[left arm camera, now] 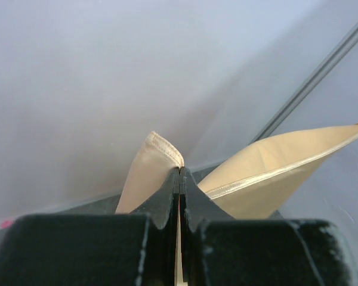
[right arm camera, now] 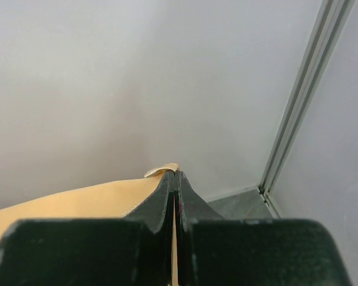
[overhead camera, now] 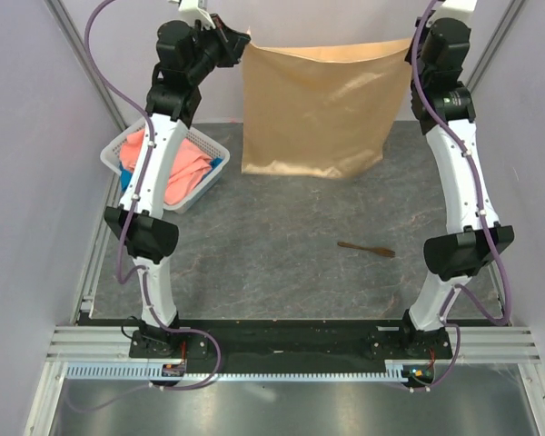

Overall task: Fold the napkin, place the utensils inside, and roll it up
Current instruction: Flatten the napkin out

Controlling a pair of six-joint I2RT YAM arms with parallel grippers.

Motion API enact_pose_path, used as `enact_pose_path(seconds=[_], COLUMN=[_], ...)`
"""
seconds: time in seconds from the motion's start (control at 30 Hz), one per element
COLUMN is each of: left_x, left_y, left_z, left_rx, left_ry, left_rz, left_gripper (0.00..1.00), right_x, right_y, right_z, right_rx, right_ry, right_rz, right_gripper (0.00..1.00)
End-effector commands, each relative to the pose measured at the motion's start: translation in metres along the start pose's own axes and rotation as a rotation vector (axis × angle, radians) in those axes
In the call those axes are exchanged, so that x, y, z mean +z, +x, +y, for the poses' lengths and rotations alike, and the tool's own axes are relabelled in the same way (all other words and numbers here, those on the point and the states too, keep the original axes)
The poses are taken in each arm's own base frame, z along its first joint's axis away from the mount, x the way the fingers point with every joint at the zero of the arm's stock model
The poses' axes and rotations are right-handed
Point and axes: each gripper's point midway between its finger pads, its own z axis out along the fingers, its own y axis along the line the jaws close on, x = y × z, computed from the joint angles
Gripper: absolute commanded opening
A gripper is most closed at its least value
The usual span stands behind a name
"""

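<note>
The peach-gold napkin (overhead camera: 318, 109) hangs stretched between both grippers at the back of the table, its lower edge touching the grey surface. My left gripper (overhead camera: 245, 41) is shut on its top left corner; in the left wrist view that corner of the napkin (left arm camera: 152, 161) pokes out past the closed left gripper (left arm camera: 179, 170). My right gripper (overhead camera: 411, 44) is shut on the top right corner, with the napkin (right arm camera: 77, 199) running off to the left of the right gripper (right arm camera: 176, 174) in its wrist view. The dark brown fork (overhead camera: 365, 248) lies flat on the table near the right arm.
A white basket (overhead camera: 209, 177) holding a coral-pink cloth (overhead camera: 186, 168) and a bit of blue cloth stands at the left, behind the left arm. Pale walls with metal frame posts close in the back and sides.
</note>
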Motion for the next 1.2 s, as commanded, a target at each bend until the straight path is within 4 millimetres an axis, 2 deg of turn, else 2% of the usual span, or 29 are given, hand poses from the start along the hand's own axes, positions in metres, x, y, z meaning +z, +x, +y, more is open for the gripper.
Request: enact_pose_path(seconds=[0.0, 0.03, 0.07, 0.1, 0.13, 0.17, 0.2, 0.23, 0.27, 0.3, 0.33, 0.37, 0.4, 0.43, 0.47, 0.5, 0.53, 0.6, 0.63, 0.67, 0.7, 0.73, 0.77, 0.8, 0.83, 0.9, 0.93, 1.0, 1.17], left_x=[-0.035, -0.039, -0.036, -0.051, -0.051, -0.056, -0.075, -0.079, -0.086, -0.102, -0.114, -0.124, -0.135, -0.158, -0.168, -0.179, -0.198, -0.218, -0.234, -0.245, -0.253, -0.262, -0.271, -0.279, -0.281, -0.29, -0.288, -0.287, -0.279], left_y=[-0.07, -0.065, -0.037, -0.042, -0.003, 0.014, 0.012, 0.064, 0.083, 0.086, 0.138, 0.152, 0.168, 0.196, 0.205, 0.216, 0.233, 0.252, 0.263, 0.269, 0.271, 0.278, 0.268, 0.271, 0.264, 0.263, 0.253, 0.249, 0.243], left_z=[-0.046, -0.046, -0.036, -0.042, -0.026, -0.019, -0.026, -0.007, -0.007, -0.013, 0.001, 0.003, 0.005, 0.01, 0.012, 0.015, 0.018, 0.02, 0.02, 0.018, 0.015, 0.012, 0.004, 0.004, 0.002, 0.003, 0.001, -0.001, -0.012], left_rx=[0.142, 0.145, 0.127, 0.126, 0.095, 0.075, 0.045, 0.0, -0.021, -0.04, -0.077, -0.089, -0.099, -0.114, -0.124, -0.128, -0.139, -0.156, -0.167, -0.196, -0.209, -0.222, -0.219, -0.223, -0.211, -0.195, -0.183, -0.177, -0.136], left_ry=[0.133, 0.138, 0.127, 0.133, 0.103, 0.085, 0.085, 0.058, 0.071, 0.076, 0.042, 0.03, 0.019, -0.003, -0.015, -0.029, -0.047, -0.063, -0.073, -0.086, -0.084, -0.073, -0.056, -0.068, -0.076, -0.101, -0.099, -0.1, -0.029], left_rz=[-0.175, -0.162, -0.095, -0.1, -0.018, 0.012, 0.001, 0.082, 0.108, 0.107, 0.198, 0.22, 0.243, 0.29, 0.297, 0.312, 0.339, 0.394, 0.413, 0.435, 0.438, 0.452, 0.43, 0.458, 0.453, 0.495, 0.485, 0.507, 0.566], left_gripper=[0.02, 0.02, 0.02, 0.02, 0.02, 0.02, 0.02, 0.02, 0.02, 0.02, 0.02, 0.02, 0.02, 0.02, 0.02, 0.02, 0.02, 0.14, 0.18, 0.24, 0.42, 0.51, 0.59, 0.77, 0.81, 0.83, 0.83, 0.84, 0.85], right_x=[-0.034, -0.039, -0.038, -0.055, -0.062, -0.064, -0.081, -0.088, -0.098, -0.115, -0.124, -0.138, -0.153, -0.163, -0.175, -0.187, -0.197, -0.213, -0.218, -0.226, -0.229, -0.233, -0.237, -0.238, -0.238, -0.237, -0.235, -0.233, -0.233], right_y=[-0.056, -0.051, -0.014, -0.023, -0.01, 0.038, 0.041, 0.061, 0.112, 0.116, 0.134, 0.175, 0.179, 0.192, 0.219, 0.224, 0.243, 0.253, 0.259, 0.258, 0.257, 0.256, 0.252, 0.249, 0.247, 0.248, 0.249, 0.264, 0.322], right_z=[-0.011, -0.014, -0.014, -0.023, -0.026, -0.03, -0.039, -0.043, -0.05, -0.056, -0.058, -0.063, -0.065, -0.065, -0.07, -0.074, -0.078, -0.083, -0.085, -0.085, -0.084, -0.081, -0.081, -0.08, -0.081, -0.081, -0.079, -0.07, -0.067], right_rx=[0.073, 0.078, 0.056, 0.09, 0.096, 0.069, 0.11, 0.111, 0.089, 0.124, 0.134, 0.114, 0.147, 0.148, 0.134, 0.139, 0.132, 0.124, 0.125, 0.126, 0.133, 0.143, 0.151, 0.156, 0.156, 0.152, 0.155, 0.168, 0.138], right_ry=[-0.024, -0.022, -0.013, -0.007, -0.003, 0.02, 0.036, 0.051, 0.074, 0.078, 0.077, 0.085, 0.068, 0.06, 0.067, 0.064, 0.075, 0.077, 0.077, 0.063, 0.054, 0.032, 0.019, 0.013, 0.015, 0.018, 0.017, -0.004, 0.034], right_rz=[-0.123, -0.112, -0.038, -0.057, -0.033, 0.062, 0.069, 0.109, 0.208, 0.216, 0.25, 0.328, 0.34, 0.37, 0.426, 0.445, 0.487, 0.533, 0.553, 0.564, 0.567, 0.574, 0.565, 0.558, 0.554, 0.561, 0.568, 0.62, 0.785], right_gripper=[0.0, 0.0, 0.0, 0.0, 0.0, 0.0, 0.0, 0.0, 0.0, 0.0, 0.0, 0.0, 0.0, 0.0, 0.0, 0.0, 0.0, 0.09, 0.17, 0.47, 0.59, 0.67, 0.73, 0.74, 0.77, 0.8, 0.81, 0.82, 0.83])
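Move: Both hands hold the hanging napkin's upper corners high over the far side. The bare table middle, where it is to lie, is about 17 cm back, 13 right and 47 down from the left hand, and 16 back, 17 left from the right. The wooden utensils lie some 34 cm back and 23 right of the left hand; the basket is roughly 9 back, 22 left of it. Both hands sweep the napkin down about 30 cm and back over 20, then open, letting its corners go. ##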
